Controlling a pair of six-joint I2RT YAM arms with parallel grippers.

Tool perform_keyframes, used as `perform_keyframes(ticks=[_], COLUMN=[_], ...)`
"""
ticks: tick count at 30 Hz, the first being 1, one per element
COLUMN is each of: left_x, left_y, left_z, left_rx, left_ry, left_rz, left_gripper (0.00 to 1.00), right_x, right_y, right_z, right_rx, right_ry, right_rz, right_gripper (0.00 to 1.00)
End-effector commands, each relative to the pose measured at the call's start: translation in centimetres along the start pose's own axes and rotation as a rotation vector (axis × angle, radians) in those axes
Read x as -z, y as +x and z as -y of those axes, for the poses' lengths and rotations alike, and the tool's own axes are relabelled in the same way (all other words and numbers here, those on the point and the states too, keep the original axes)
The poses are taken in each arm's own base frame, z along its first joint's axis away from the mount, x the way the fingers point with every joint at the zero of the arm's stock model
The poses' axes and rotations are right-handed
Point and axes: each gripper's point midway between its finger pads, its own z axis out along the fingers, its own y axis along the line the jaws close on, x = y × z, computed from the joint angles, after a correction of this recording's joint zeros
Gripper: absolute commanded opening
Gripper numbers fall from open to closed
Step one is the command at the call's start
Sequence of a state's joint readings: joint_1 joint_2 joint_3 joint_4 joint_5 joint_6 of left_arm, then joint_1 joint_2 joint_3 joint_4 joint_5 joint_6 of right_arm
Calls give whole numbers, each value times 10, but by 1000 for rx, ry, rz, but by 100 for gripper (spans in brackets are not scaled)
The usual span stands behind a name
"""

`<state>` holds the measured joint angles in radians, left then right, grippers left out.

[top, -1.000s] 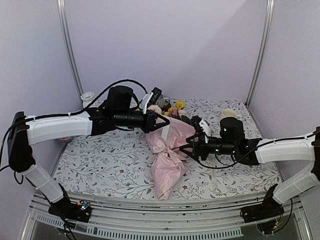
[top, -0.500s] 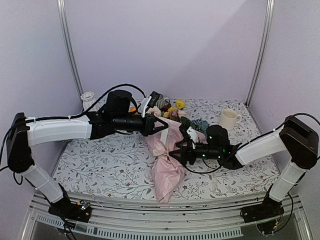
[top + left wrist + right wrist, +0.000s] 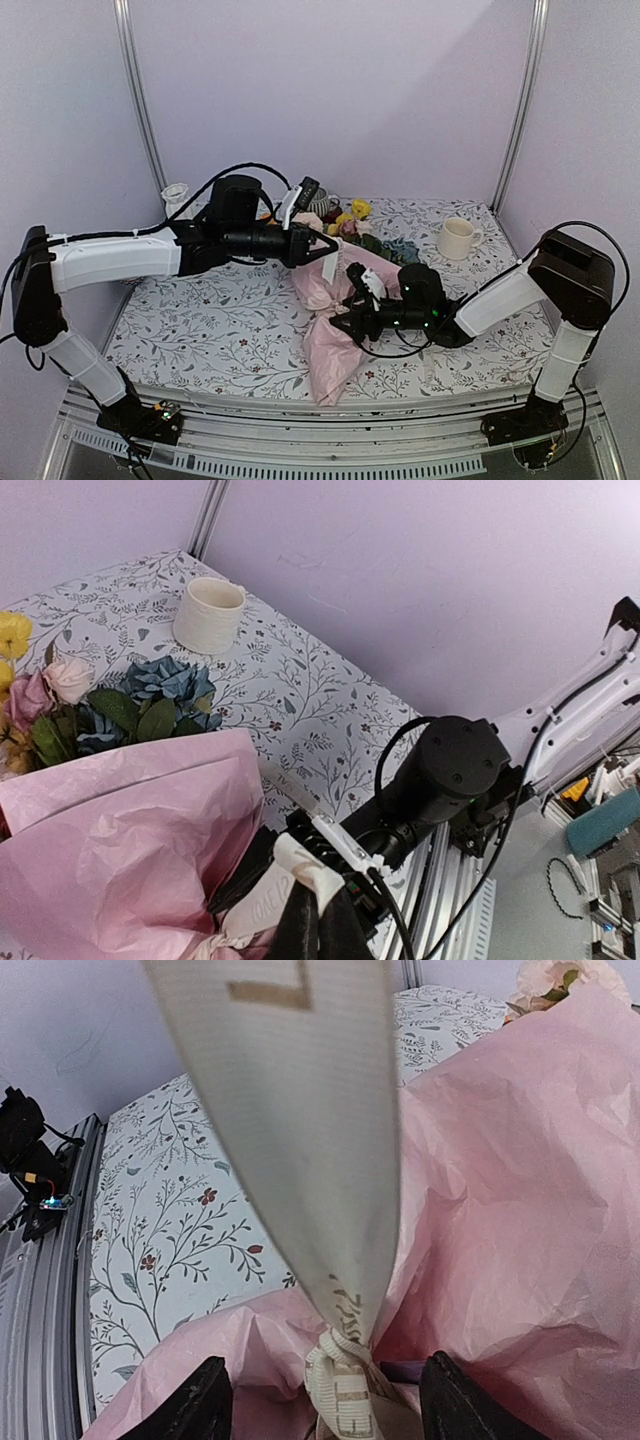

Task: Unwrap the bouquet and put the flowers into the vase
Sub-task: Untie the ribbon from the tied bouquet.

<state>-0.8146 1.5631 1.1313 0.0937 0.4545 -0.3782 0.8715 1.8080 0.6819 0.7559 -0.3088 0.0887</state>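
The bouquet (image 3: 335,335) lies mid-table in its pink paper (image 3: 120,850), pointed end toward the near edge. The flowers (image 3: 350,215) poke out at the far end; blue and cream blooms (image 3: 150,695) show in the left wrist view. My left gripper (image 3: 326,252) is shut on the pale ribbon (image 3: 292,868) and holds it taut above the wrap. My right gripper (image 3: 335,1415) is open, its fingers (image 3: 200,1410) on either side of the ribbon knot (image 3: 345,1390), with the stretched ribbon strip (image 3: 300,1110) rising in front of the camera. The vase (image 3: 176,196) stands at the far left.
A cream mug (image 3: 457,238) stands at the back right and also shows as the mug (image 3: 208,615) in the left wrist view. The right arm's black wrist (image 3: 450,780) lies close beside the left gripper. Lilac walls close in the patterned table (image 3: 200,320).
My right arm has swung left and low across the table, bringing its open jaws up to the ribbon knot. The left gripper has kept its hold on the ribbon, barely moving.
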Motion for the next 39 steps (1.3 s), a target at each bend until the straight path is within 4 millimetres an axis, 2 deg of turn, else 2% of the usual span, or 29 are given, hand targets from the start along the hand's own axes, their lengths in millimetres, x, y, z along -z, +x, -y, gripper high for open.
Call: perform_keyframes(ticks=[1, 6, 13, 19, 26, 30, 34, 39], left_x=[20, 32, 50, 73, 83, 91, 96, 106], left_y=[-43, -51, -57, -66, -48, -39, -32, -32], left_z=[34, 42, 41, 40, 27, 19, 12, 7], left_rx=[-70, -85, -106, -125, -117, -110, -107, -114], left_ry=[62, 70, 29, -19, -82, -118, -150, -191], left_rz=[111, 134, 166, 211, 191, 190, 185, 203], left_gripper=[0, 0, 0, 0, 0, 0, 0, 0], right_x=[-5, -4, 1, 2, 18, 31, 48, 72], right_y=[-3, 4, -4, -8, -47, -59, -57, -29], right_z=[5, 8, 7, 6, -5, -9, -8, -4], right_rx=[-14, -23, -19, -16, -8, -5, -25, -69], right_ry=[27, 43, 49, 45, 35, 43, 75, 129], right_rz=[17, 5, 22, 24, 84, 88, 75, 17], right_gripper=[66, 65, 65, 65, 67, 68, 68, 66])
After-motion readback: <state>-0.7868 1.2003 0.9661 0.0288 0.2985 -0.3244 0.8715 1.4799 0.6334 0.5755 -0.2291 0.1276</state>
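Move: Just beyond the right hand's parted fingertips sits the ribbon knot on the bouquet, about 2 cm to their left, 2 cm below and level with them front to back. The left hand, already pinching the ribbon end, has that knot about 17 cm below it, 3 cm back and 1 cm to its right. From the right hand, the flower heads lie some 22 cm ahead and 2 cm to the right, the white mug some 20 cm ahead and 23 cm to the right. Drawing the pinched ribbon up from the knot, the left hand rises about 10 cm while easing left, then sinks some 4 cm as it carries on left, about 8 cm in all, and slightly back. The right hand first stays at the knot with its fingers open, barely creeping forward, then lifts about 8 cm away from the knot and finally draws off to the right, fingers still open. ##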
